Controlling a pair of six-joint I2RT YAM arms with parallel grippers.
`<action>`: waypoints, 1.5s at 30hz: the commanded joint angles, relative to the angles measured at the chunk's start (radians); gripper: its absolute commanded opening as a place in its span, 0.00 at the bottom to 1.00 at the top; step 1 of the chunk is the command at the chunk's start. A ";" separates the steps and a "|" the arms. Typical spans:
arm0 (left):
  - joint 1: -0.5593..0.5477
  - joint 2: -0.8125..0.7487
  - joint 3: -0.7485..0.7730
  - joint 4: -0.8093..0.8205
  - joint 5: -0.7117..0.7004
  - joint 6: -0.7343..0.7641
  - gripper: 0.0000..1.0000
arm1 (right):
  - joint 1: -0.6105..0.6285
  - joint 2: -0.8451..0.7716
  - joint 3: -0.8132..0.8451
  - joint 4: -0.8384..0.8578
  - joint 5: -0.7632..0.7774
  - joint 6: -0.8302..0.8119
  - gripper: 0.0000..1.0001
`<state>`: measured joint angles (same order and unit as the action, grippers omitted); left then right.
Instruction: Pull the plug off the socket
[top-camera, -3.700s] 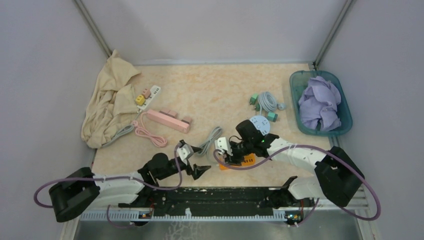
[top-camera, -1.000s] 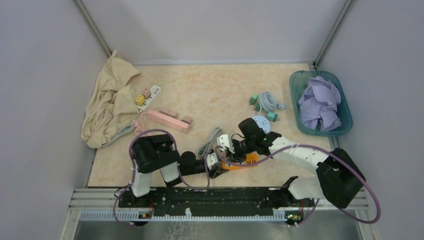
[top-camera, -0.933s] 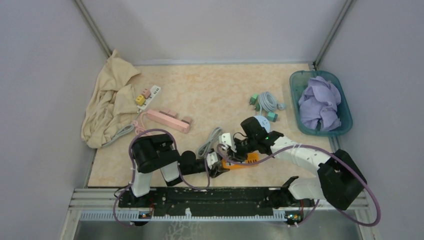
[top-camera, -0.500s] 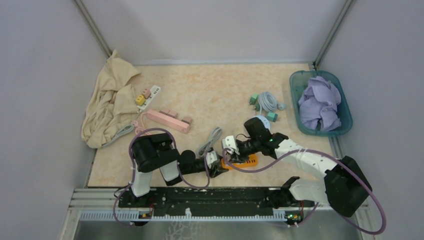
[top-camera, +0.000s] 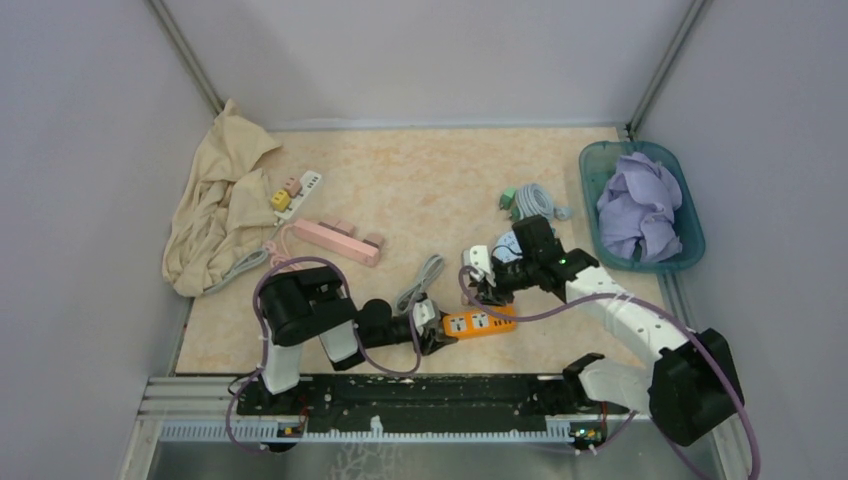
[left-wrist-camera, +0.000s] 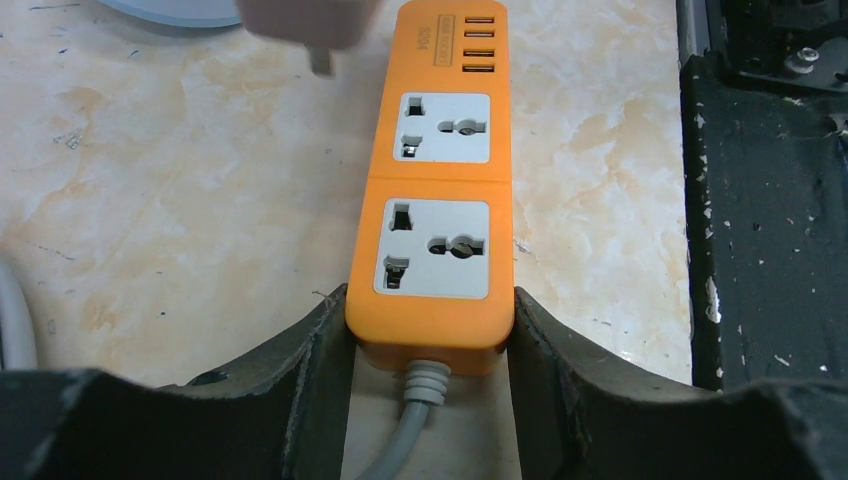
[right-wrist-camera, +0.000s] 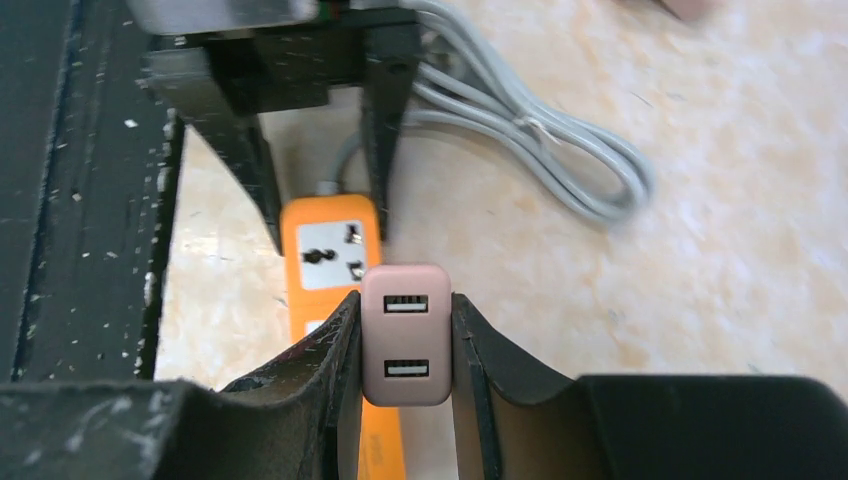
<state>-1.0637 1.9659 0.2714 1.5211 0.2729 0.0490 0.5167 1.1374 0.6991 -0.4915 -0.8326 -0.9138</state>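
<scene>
The orange socket strip (top-camera: 482, 323) (left-wrist-camera: 432, 200) lies flat near the table's front edge, and both of its sockets are bare. My left gripper (top-camera: 432, 330) (left-wrist-camera: 428, 300) is shut on the strip's cable end, one finger on each side. The pink plug (right-wrist-camera: 406, 335), a small block with two USB ports, is pinched in my right gripper (top-camera: 488, 284) (right-wrist-camera: 405, 305). It hangs in the air above and behind the strip, free of the socket. Its lower edge with a pin (left-wrist-camera: 312, 30) shows at the top of the left wrist view.
The strip's grey cable (top-camera: 420, 283) is bundled just behind my left gripper. Farther back are a pink power strip (top-camera: 337, 240), a white strip with plugs (top-camera: 298, 193), a beige cloth (top-camera: 215, 210), a coiled cable with green plugs (top-camera: 533, 203) and a teal basket (top-camera: 590, 200).
My right gripper has lifted the pink plug out of the orange strip and carried it back and to the right. The left gripper has kept its hold on the strip.
</scene>
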 joint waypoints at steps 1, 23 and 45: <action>0.007 -0.046 0.022 -0.027 0.018 -0.057 0.00 | -0.106 -0.054 0.072 0.015 -0.018 0.059 0.00; 0.007 -0.112 0.061 -0.195 0.039 -0.097 0.00 | -0.475 -0.010 -0.005 0.483 0.672 0.610 0.00; 0.007 -0.118 0.068 -0.213 0.059 -0.100 0.01 | -0.568 0.250 0.042 0.505 0.897 0.724 0.04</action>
<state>-1.0584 1.8751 0.3286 1.3212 0.3019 -0.0338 -0.0433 1.3857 0.6846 -0.0372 0.0196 -0.2207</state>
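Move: The right hand, already holding the pink plug, has the teal plug about 23 cm ahead, 20 cm to its right and 10 cm below. The round socket lies some 17 cm ahead and 13 cm right; the orange strip's middle is roughly 3 cm back and 3 cm right. The teal plug lies about 28 cm ahead and 27 cm right of the left hand, which grips the strip's end. Right hand carries the pink plug about 25 cm right and 18 forward, rising then lowering, turning 90 degrees clockwise. ##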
